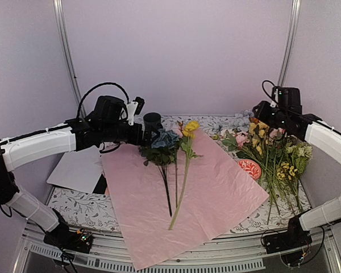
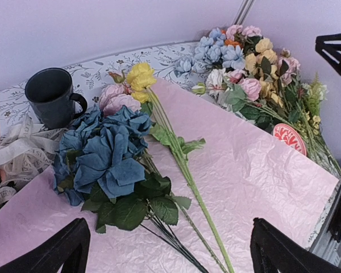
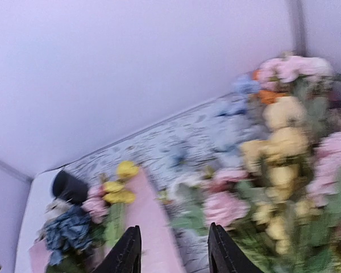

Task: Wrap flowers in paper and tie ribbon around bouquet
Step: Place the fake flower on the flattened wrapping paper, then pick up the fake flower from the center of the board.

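Note:
The paper lies spread flat on the table, pink side up. On it lie the flowers: a blue head, pink blooms and a long-stemmed yellow bloom, stems toward the near edge. My left gripper hovers over the flower heads, open wide, nothing between its fingers. The cream ribbon lies bunched left of the paper by a dark mug. At the back right, my right gripper hangs over the loose flower pile, open and empty; that view is blurred.
A loose pile of pink, yellow and blue flowers covers the right side of the table, with a red round disc beside it. A flat white sheet lies at the left. The dark mug stands behind the flower heads.

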Available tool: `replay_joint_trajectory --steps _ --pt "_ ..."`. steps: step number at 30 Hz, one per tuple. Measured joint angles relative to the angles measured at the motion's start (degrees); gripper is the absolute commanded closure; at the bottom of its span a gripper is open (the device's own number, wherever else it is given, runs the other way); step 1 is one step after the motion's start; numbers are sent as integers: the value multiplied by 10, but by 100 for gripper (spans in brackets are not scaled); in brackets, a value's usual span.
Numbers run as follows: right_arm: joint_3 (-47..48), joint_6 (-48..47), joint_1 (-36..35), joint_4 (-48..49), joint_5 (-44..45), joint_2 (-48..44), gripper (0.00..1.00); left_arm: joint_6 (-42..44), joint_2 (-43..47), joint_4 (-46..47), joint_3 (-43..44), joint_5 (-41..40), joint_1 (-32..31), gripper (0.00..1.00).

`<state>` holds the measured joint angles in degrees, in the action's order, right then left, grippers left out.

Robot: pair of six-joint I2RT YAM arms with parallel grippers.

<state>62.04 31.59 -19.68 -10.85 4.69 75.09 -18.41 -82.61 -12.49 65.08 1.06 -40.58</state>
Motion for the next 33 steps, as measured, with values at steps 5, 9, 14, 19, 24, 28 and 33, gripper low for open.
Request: replay_joint_trajectory --steps 5,9,14,19,24,28,33 --pt "3 -68 170 -101 -33 7 66 0 -3 1 0 0 0 1" --pt "-14 -102 212 -149 -68 40 62 0 -4 2 0 0 0 1" --pt "-75 -116 232 -164 -72 60 63 0 -7 2 0 2 0 1" --pt "-106 -118 234 -165 -72 78 75 0 -15 2 0 10 0 1" --pt "-120 -119 242 -152 -75 91 75 0 -15 2 0 11 0 1" --pt "-125 -119 245 -144 -74 96 75 0 -15 2 0 12 0 1" --pt "-126 -125 251 -136 -69 97 97 0 -15 2 0 13 0 1"
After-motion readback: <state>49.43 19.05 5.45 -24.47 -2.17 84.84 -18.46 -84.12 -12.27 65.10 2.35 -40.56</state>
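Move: The right gripper, empty, must reach a flower stem in the upper part of the pile, about 16 cm to its right, 6 cm back and some 21 cm below. The pink rose lies almost under this hand, 2 cm ahead; the red bowl is 11 cm back and 4 cm right, the orange-yellow blooms 9 cm ahead and 13 cm right, all down on the table. From the left hand the stem lies about 50 cm right, roughly level, 17 cm lower. Swing the empty right gripper quickly to the right, away from the laid-out flowers, then sink it about 20 cm and draw it back a little into the pile to the right of the bowl, easing off low down. Tip the fingers some 35 degrees downward on the way and narrow them from under half open, so that the fingertips come close about a green stem. ##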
